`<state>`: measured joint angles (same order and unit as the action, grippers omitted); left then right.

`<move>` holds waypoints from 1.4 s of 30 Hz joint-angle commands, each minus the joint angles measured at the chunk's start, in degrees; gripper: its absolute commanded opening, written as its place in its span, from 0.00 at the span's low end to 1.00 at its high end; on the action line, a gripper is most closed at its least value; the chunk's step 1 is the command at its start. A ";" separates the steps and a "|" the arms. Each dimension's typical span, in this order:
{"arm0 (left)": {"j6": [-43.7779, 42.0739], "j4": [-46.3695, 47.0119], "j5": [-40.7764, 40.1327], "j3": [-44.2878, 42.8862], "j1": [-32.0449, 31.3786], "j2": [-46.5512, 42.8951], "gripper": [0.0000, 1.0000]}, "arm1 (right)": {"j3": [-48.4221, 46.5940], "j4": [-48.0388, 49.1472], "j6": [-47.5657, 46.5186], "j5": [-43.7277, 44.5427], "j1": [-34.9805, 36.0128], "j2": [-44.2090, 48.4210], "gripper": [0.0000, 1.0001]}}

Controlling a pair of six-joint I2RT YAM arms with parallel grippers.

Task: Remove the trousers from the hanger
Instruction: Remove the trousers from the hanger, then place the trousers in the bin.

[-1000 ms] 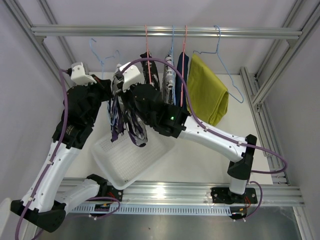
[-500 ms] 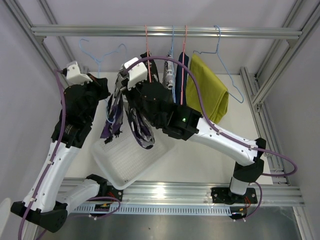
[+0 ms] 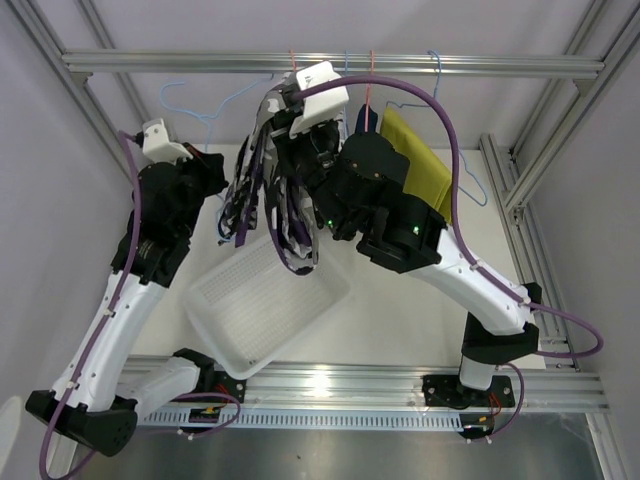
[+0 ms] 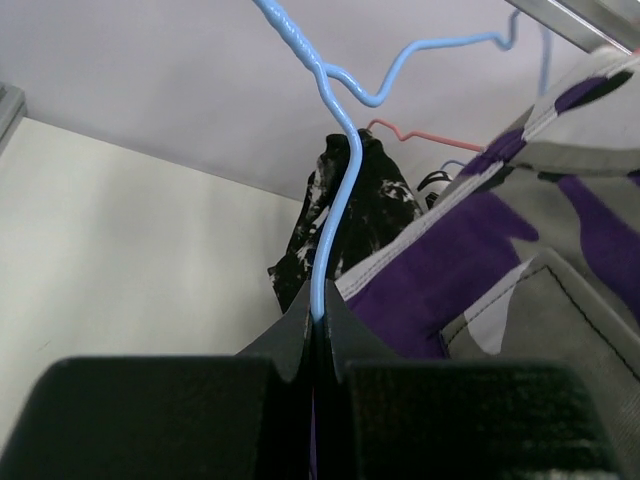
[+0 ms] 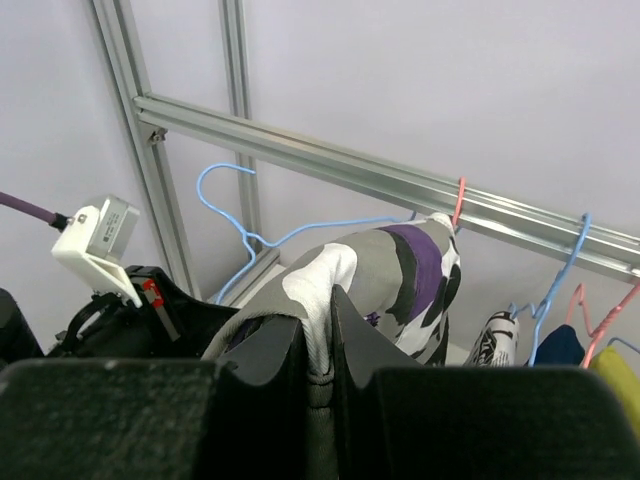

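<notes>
The purple-grey-white camouflage trousers [image 3: 262, 190] hang in a long drape from my right gripper [image 3: 288, 112], which is shut on a fold of them [image 5: 400, 265] high up near the rail. My right gripper [image 5: 318, 335] pinches the white and grey cloth between its fingers. A blue wire hanger [image 3: 205, 118] is held by my left gripper [image 3: 216, 174]. In the left wrist view the left gripper [image 4: 320, 312] is shut on the hanger's wire [image 4: 340, 190], with the camouflage cloth [image 4: 480, 250] just to the right.
A white tray [image 3: 215, 300] lies on the table below the cloth. On the rail [image 3: 480, 66] hang black-and-white splotched trousers [image 4: 350, 200], navy trousers [image 3: 366, 120] and mustard trousers [image 3: 425, 170] on pink and blue hangers. Frame posts stand at both sides.
My right gripper has risen and moved right toward the rail, lifting the camouflage trousers, which are still on the blue hanger. The left gripper has kept hold of the hanger and shifted little.
</notes>
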<state>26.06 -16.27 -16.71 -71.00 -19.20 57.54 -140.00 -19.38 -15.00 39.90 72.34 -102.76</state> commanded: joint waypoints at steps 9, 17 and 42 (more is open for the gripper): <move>-0.66 1.24 -0.34 0.25 -2.33 5.48 0.00 | -1.59 13.05 -1.26 0.01 1.05 5.46 0.00; -7.07 1.42 -10.87 0.25 -9.53 10.13 0.00 | -1.06 11.82 -0.11 -0.61 1.76 6.43 0.00; -4.88 -8.86 -18.01 -2.12 -5.50 13.92 0.00 | 18.88 10.23 0.85 1.59 3.34 22.16 0.00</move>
<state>18.61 -22.26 -33.43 -70.98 -26.50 71.44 -121.75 -18.04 -15.53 42.22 75.31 -84.01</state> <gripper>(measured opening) 0.007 0.137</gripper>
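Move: The left fingers hold the blue hanger by one shoulder; the grey-purple trousers lie about 10 cm to their right, some 7 cm higher and about 2 cm nearer the base. The right fingers hold these trousers high, with the hanger's middle roughly 13 cm ahead, 9 cm left and 15 cm below. From the left hand, the black camo trousers hang about 18 cm ahead and 8 cm right at its height; the white basket lies 13 cm back, 5 cm right and 38 cm below. Still pinching the hanger, the left hand sinks some 10 cm, first drifting forward and right and late on swinging back left, while its fingers tip down and its left side rises almost 20 degrees, taking the hanger down away from the held-up trousers. The right hand keeps its grip on the cloth and stays put for the first half, then draws the trousers about 8 cm right and half as far back, away from the hanger. ##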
